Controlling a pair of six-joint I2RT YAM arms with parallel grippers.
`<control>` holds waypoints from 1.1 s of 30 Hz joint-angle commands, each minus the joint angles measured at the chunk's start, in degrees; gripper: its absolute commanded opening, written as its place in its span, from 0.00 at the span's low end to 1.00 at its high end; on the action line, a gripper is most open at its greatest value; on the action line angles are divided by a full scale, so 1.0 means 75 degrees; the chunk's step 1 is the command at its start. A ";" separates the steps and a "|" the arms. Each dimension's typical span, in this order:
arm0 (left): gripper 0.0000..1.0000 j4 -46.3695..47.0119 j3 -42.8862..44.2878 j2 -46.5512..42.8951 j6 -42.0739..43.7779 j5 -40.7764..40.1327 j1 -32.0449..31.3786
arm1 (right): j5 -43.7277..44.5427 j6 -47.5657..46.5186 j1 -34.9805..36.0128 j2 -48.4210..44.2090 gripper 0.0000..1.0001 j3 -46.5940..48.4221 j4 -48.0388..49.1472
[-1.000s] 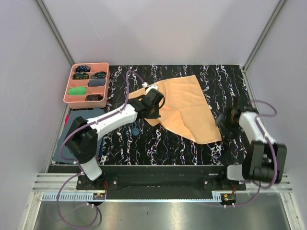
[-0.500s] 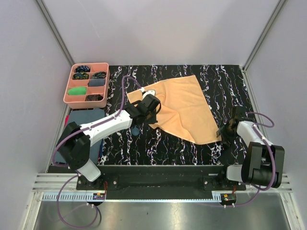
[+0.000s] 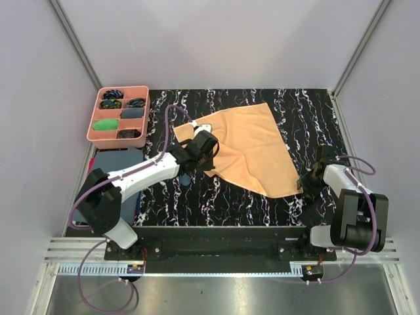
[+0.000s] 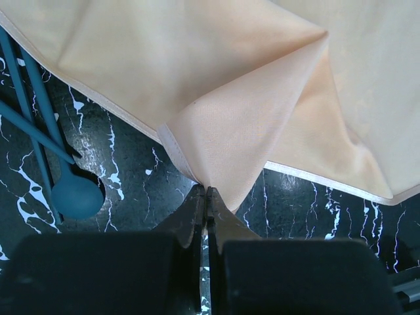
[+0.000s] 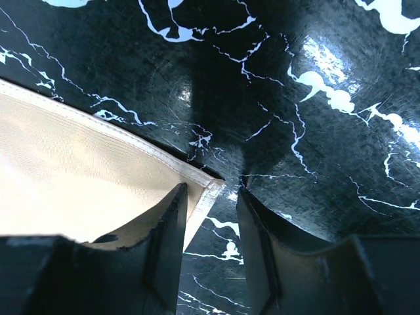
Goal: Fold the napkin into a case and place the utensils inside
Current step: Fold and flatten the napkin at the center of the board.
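The peach-orange napkin [image 3: 252, 147] lies spread out on the black marbled table, with its left corner folded up and over. My left gripper [image 3: 209, 146] is shut on that folded corner [image 4: 216, 138], the jaws pinched together on the fabric tip. My right gripper [image 3: 308, 180] is low at the napkin's near right corner [image 5: 210, 184]. It stands open, one finger [image 5: 174, 216] over the hem, the other on bare table. The dark blue utensils [image 4: 39, 125] lie left of the fold; a round spoon bowl [image 4: 77, 195] shows, also seen as a blue spot [image 3: 186, 178]. No case is formed.
A pink compartment tray [image 3: 92, 121] with small coloured bundles stands at the back left. A dark blue-grey cloth [image 3: 131, 156] lies at the left edge, partly under my left arm. Grey walls close in the table on three sides.
My right gripper dropped toward me to the napkin's near right corner and its jaws narrowed around the hem. My left gripper drew the held corner slightly back and toward me.
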 commanded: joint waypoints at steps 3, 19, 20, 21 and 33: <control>0.00 0.0333 -0.0005 -0.0395 -0.0023 0.0012 -0.0043 | -0.0057 0.0418 0.0021 0.0396 0.43 -0.0180 0.0428; 0.00 0.0287 0.0473 -0.1589 0.0913 -0.0140 0.0051 | 0.0528 -0.0519 0.0021 -0.2327 0.00 0.1330 -0.0263; 0.00 0.0298 0.0580 -0.1683 0.1008 -0.0094 0.0051 | 0.0645 -0.0647 0.0021 -0.2647 0.00 0.1576 -0.0519; 0.00 0.0322 0.0697 -0.1788 0.1090 -0.0047 0.0051 | 0.0866 -0.0707 0.0021 -0.2987 0.00 0.2112 -0.0637; 0.00 0.0825 0.2234 -0.4749 0.2426 0.2249 -0.0218 | 0.1701 -0.1235 0.0021 -0.6339 0.00 0.6837 -0.2501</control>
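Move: Just ahead of the right hand, about 1 cm out and 1 cm lower, lies the napkin's near right corner, between its open fingers. The napkin's far right corner is some 35 cm ahead of the right hand and 14 cm to its left. From the left hand, already pinching the cloth above the board, the near right corner lies about 34 cm right, 5 cm back and 11 cm lower; the utensils are some 10 cm left, 4 cm ahead and 11 cm lower. Creeping forward barely 2 cm at board height, the right hand shuts on the napkin's near right corner, then sweeps up some 45 cm, swinging its fingers out from pointing down to pointing forward and drifting back late. The left hand keeps its pinch and follows upward, about 30 cm, tipping its fingers up roughly 35 degrees and easing back a little at the end. ##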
